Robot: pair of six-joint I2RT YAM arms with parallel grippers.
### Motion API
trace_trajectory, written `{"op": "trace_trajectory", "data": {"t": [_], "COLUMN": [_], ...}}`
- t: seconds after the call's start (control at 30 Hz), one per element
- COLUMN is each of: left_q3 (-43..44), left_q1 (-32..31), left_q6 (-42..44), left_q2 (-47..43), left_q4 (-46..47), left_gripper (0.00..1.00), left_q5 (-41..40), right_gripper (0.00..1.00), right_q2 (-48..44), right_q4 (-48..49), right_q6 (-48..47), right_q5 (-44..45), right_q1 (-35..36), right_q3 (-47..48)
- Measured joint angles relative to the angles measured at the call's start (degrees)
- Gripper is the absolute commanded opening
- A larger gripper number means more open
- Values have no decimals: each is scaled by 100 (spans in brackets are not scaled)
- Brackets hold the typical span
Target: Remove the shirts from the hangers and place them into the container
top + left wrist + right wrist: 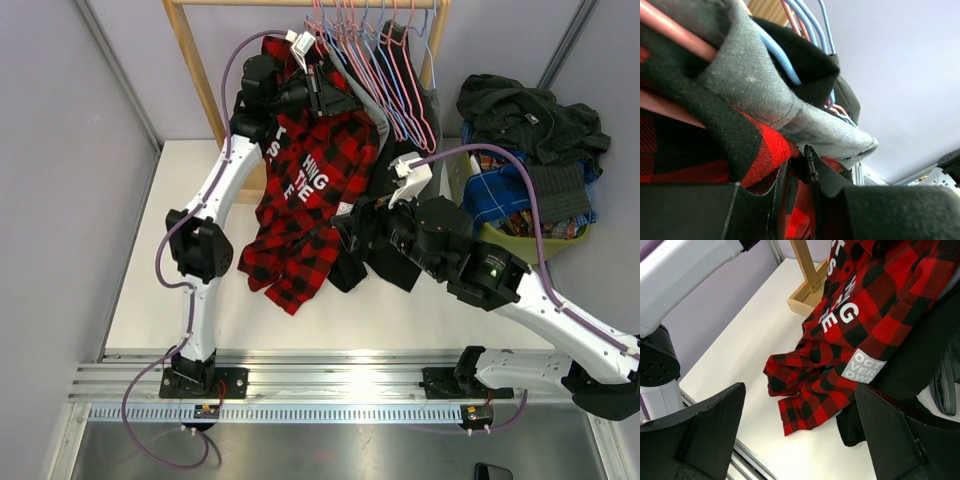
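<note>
The red-and-black plaid shirt (310,185) hangs from the rail, white lettering showing, its lower end crumpled on the table. My left gripper (318,92) is up at its collar; in the left wrist view its jaws (797,180) are shut on plaid fabric. Just above them a grey shirt (765,95) and a black shirt (805,65) sit on blue hangers (775,50) and pink hangers (675,32). My right gripper (350,238) is open, held up beside the hanging black shirt (920,355), with the plaid shirt (865,315) ahead of its fingers (715,430). The yellow-green container (515,247) stands at the right.
Several bare wire hangers (375,50) hang on the wooden rail. The rack's wooden base (807,297) stands on the table behind the plaid shirt. Dark and blue checked clothes (530,150) are heaped in the container. The left arm's links (680,275) rise at the left.
</note>
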Motion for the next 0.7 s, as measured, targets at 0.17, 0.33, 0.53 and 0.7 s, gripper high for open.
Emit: {"op": "trace_trajectory", "data": {"t": [0.17, 0.33, 0.53, 0.7], "left_q3": [-463, -2472, -4299, -5508], "left_q1": [-22, -151, -243, -210], "left_q6": [726, 1987, 2669, 2765], "left_q2": [-455, -2441, -5101, -6881], "left_q4": [-544, -1709, -2179, -2391], "left_gripper": [61, 95, 99, 99], "left_q5": [-184, -1729, -3600, -4717], "right_gripper": [99, 99, 100, 99], "right_q2": [-20, 2, 133, 402], "right_q4": [-7, -26, -44, -48], "right_q6": [-7, -63, -177, -424], "right_q5": [0, -4, -20, 57], "right_q1": [0, 0, 0, 0], "right_q3": [0, 0, 68, 354]}}
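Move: At the upper part of the plaid shirt, the left fingers still pinch its cloth; the middle of the hanging shirt is about 12 cm back towards the base, 4 to the left and some 15 lower. From that hand the grey shirt lies about 10 cm right, 2 back and 5 below, and the bunch of empty hangers about 14 right, 2 farther out, level in height. From the right hand the plaid shirt's middle is about 12 cm ahead, 7 left, 12 lower. Opening its fingers wide, the left hand lets go of the plaid shirt's upper part, then swings back and left in roughly equal measure, some 25 cm in all, away from the hangers, after a small dip ending slightly higher. The wrist turns counter-clockwise by about 45 degrees, so the empty gripper comes to point forward and right at the shirt front. ##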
